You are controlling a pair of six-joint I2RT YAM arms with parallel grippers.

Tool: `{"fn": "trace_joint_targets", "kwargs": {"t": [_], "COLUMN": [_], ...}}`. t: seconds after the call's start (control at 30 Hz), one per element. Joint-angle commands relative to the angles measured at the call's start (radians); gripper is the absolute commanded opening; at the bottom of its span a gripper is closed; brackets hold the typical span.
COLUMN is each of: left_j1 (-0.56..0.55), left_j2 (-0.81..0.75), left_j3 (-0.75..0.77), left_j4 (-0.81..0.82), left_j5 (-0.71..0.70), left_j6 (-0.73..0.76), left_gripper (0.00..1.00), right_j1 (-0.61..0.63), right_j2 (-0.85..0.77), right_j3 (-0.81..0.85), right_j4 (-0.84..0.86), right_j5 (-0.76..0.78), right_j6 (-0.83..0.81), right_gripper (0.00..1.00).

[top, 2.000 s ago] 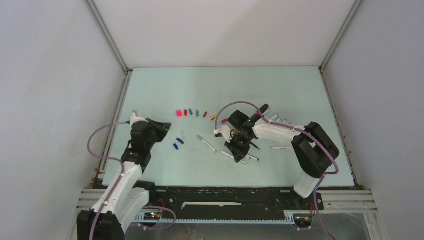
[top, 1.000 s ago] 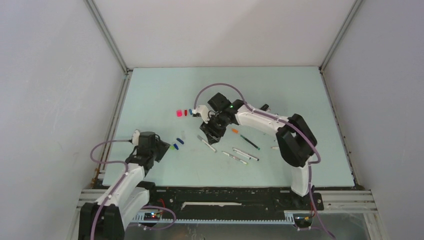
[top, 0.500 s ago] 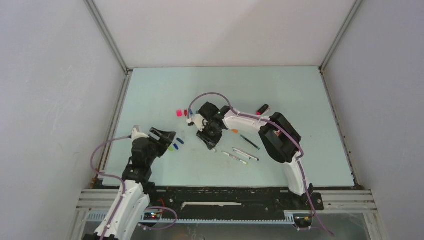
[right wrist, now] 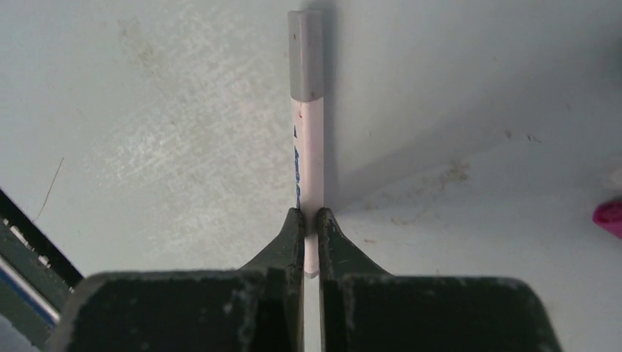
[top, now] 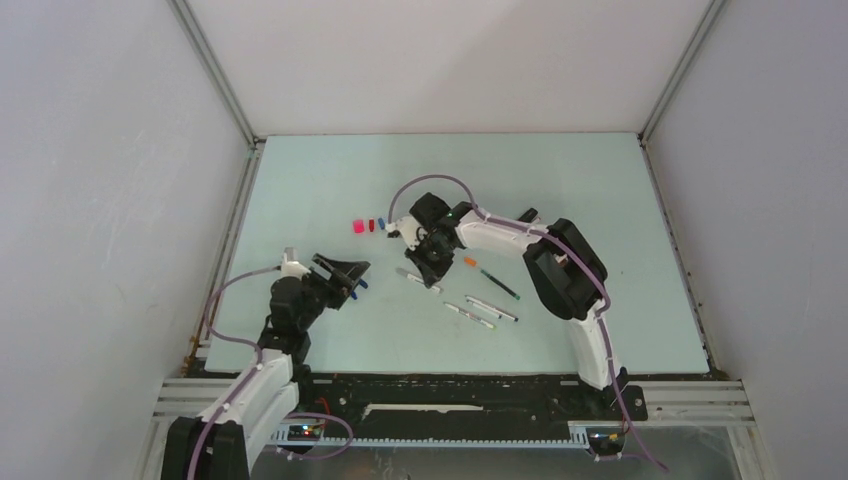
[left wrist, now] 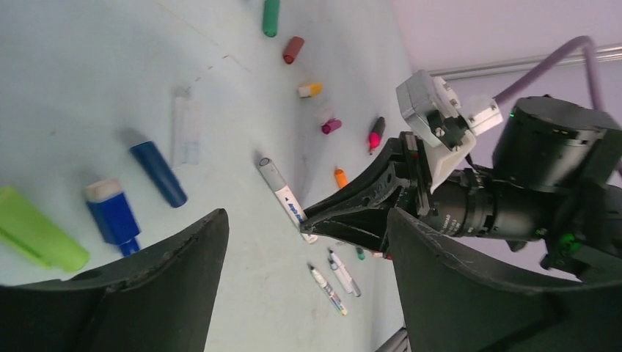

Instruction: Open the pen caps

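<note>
My right gripper is shut on the tail end of a white pen whose grey cap is on and points away from the jaws. In the top view this pen sits low over the table centre, under the right gripper. My left gripper stands open just left of it, holding nothing. The left wrist view looks between its open fingers at the capped pen and the right gripper's fingertips. Loose caps lie about: blue, green, orange.
A row of caps, pink, red and blue, lies behind the grippers. Four uncapped pens lie right of centre. A black highlighter rests farther back. The right arm arches over the table's right half.
The right gripper has shut on the grey-capped pen and shifted left and forward. The left arm has reached forward and right toward the pen, its gripper opened wide.
</note>
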Motion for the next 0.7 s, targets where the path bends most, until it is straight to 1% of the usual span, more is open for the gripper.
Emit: {"fn": "trace_joint_targets", "kwargs": {"t": [0.0,0.17,0.3,0.43,0.53,0.57,0.6,0.67], "left_j1": [-0.027,-0.082,-0.131,-0.164,-0.187,-0.195,-0.201,-0.204], "left_j2": [0.074,0.188,0.280,0.336,0.359,0.365,0.371,0.375], "left_j3": [-0.007,0.030,0.071,0.088,0.091,0.092,0.093,0.089], "left_j4": [0.234,0.342,0.389,0.430,0.452,0.458,0.460,0.450], "left_j5": [0.042,0.016,-0.005,-0.022,-0.028,-0.031,-0.034,-0.042], "left_j6": [-0.067,-0.098,-0.102,-0.114,-0.124,-0.124,-0.125,-0.121], "left_gripper": [0.82,0.82,0.80,0.74,0.65,0.59,0.57,0.56], "right_j1": [-0.042,-0.044,-0.032,-0.023,-0.022,-0.022,-0.022,-0.022], "right_j2": [-0.116,-0.175,-0.183,-0.183,-0.185,-0.183,-0.183,-0.179], "right_j3": [-0.032,-0.057,-0.056,-0.052,-0.050,-0.050,-0.050,-0.048], "right_j4": [0.032,0.049,0.046,0.046,0.047,0.047,0.048,0.047], "right_j5": [-0.161,-0.311,-0.372,-0.387,-0.394,-0.393,-0.386,-0.367], "right_j6": [0.014,0.018,0.016,0.021,0.025,0.026,0.027,0.024], "right_gripper": [0.00,0.00,0.00,0.00,0.00,0.00,0.00,0.00]}}
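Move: The left hand, empty, is some 13 cm to the left of the grey-capped pen's middle and 3 cm short of it, about 8 cm higher. Below that hand lie two blue caps: the dark one 3 cm ahead, the other 2 cm to its left. The right hand already pinches the pen's rear part; the pen's middle is about 3 cm to this hand's left and 1 cm ahead. The yellow-ended pen lies 8 cm right and 6 cm back. Upward and back goes the right hand, after a small dip of its own to the right: about 7 cm up, 4 cm back and a little left, fingertips swinging some 20 degrees further leftward. It loses the pen's rear end and its fingers finish fully shut on nothing. The left hand slides about 6 cm right towards the capped end, turning slightly clockwise, its open fingers narrowing but not shut. ##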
